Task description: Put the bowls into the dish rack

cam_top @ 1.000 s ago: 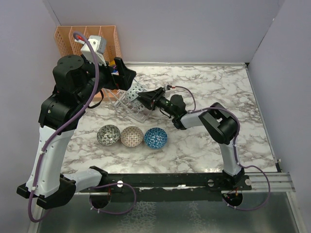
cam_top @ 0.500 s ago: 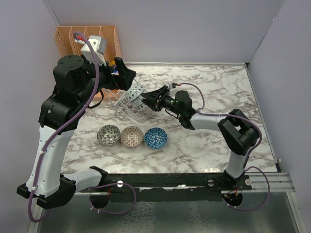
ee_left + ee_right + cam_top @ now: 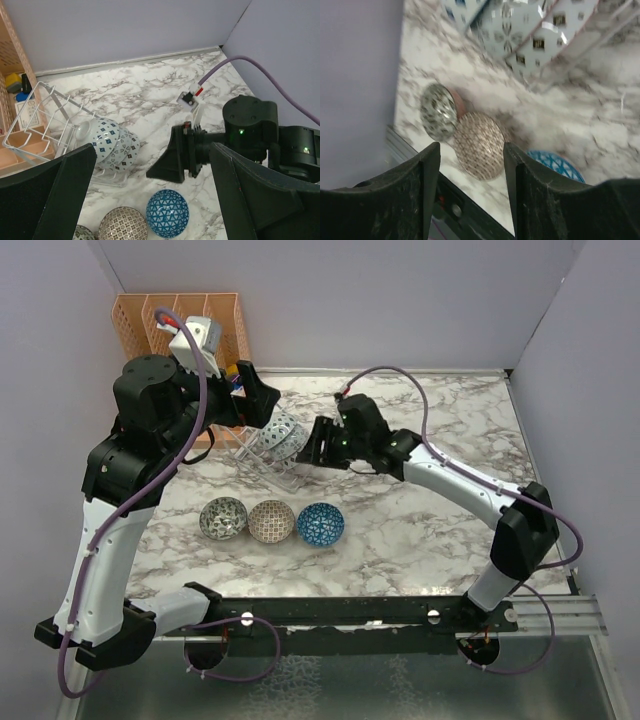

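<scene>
Three bowls sit in a row on the marble table: grey-black [image 3: 223, 518], beige-brown [image 3: 271, 521] and blue [image 3: 320, 523]. At least two more bowls [image 3: 281, 434] stand on edge in the white wire dish rack [image 3: 283, 474], white patterned outsides showing. My right gripper [image 3: 308, 449] is open and empty, just right of the racked bowls. In its wrist view [image 3: 472, 195] the beige bowl [image 3: 480, 145] shows between the fingers. My left gripper [image 3: 256, 398] is open and empty above the rack's far-left side. It looks down [image 3: 155, 200] on the blue bowl [image 3: 167, 212].
An orange perforated organiser [image 3: 190, 325] stands at the back left against the wall. A white wire frame [image 3: 35, 122] forms the dish rack. Grey walls close the table on the left, back and right. The arm rail [image 3: 350, 615] runs along the near edge.
My right arm has swung its elbow out to the right and risen, and its gripper has drawn slightly back from the racked bowls. The left arm and the bowls have not moved.
</scene>
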{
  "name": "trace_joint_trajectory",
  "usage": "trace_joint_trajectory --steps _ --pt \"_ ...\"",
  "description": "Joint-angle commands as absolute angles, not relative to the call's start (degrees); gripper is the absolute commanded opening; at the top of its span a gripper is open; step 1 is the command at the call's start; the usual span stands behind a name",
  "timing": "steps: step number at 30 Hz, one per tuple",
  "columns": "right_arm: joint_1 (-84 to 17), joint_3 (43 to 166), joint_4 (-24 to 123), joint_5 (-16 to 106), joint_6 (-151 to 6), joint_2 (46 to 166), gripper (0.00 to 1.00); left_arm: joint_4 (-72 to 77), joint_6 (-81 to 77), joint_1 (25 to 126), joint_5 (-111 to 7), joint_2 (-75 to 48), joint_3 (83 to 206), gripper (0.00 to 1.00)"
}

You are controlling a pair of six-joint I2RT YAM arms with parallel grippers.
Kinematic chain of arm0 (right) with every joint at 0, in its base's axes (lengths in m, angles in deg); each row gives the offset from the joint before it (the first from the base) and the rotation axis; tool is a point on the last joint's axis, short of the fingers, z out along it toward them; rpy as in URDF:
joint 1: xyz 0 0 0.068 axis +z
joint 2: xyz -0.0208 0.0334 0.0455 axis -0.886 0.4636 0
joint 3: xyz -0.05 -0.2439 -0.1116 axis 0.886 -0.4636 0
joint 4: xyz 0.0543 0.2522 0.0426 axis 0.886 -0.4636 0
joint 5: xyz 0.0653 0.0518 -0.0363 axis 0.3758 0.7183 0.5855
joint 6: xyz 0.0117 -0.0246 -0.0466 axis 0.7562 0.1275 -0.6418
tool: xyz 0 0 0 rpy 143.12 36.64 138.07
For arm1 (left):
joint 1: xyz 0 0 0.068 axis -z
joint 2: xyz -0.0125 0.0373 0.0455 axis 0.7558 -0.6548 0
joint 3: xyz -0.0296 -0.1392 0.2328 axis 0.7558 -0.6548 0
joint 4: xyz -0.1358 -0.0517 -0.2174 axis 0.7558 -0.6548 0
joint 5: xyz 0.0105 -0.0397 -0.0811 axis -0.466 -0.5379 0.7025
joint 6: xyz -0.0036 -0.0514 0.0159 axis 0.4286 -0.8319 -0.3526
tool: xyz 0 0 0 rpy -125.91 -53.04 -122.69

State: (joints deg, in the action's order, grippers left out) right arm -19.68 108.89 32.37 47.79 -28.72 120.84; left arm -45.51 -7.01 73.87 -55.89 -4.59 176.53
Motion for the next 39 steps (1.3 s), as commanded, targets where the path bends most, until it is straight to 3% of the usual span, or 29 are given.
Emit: trace_joint_trajectory --steps 1,6,11,30,39 --pt "-12.51 112.32 7.15 39.85 -42.89 121.11 0.54 -46.45 -6.57 74.06 -57.62 -3.74 176.33 0.99" --pt "-6.76 108.94 3.59 35.83 -45.70 118.10 0.54 -46.60 -6.55 74.06 -57.81 -3.56 176.13 0.99" --pt "-3.17 104.06 11.23 41.74 -55.84 116.11 0.54 -46.48 -6.83 74.06 -57.18 -3.55 175.86 0.99" --pt "1.31 103.25 19.41 44.30 -67.11 126.75 0.54 -46.90 -6.42 74.10 -59.26 -2.59 174.98 0.99" --pt "1.69 104.08 16.46 33.77 -65.06 130.23 0.51 -46.93 -5.97 74.06 -59.43 -2.89 174.72 0.99"
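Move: The blue bowl, next to be gripped, stands about 11 cm back towards the base from the right hand, 3 cm to its right and some 18 cm below. The brown bowl is about 11 cm to the left of the blue one, level with it, and the green bowl another 11 cm beyond. The racked bowls lie about 5 cm ahead of the right hand, 6 cm left and 12 cm below. From the left hand the blue bowl is some 6 cm back, 10 cm right and 45 cm below. No contact can be seen: the right hand heads for the near-left rim of the blue bowl, swinging back from the racked bowls by about 14 cm while sinking, then going mostly straight down, some 15 cm lower in all. The wrist rolls by roughly 55 degrees and tips the half-open fingers steeply down, bringing them astride that rim as seen from above. ##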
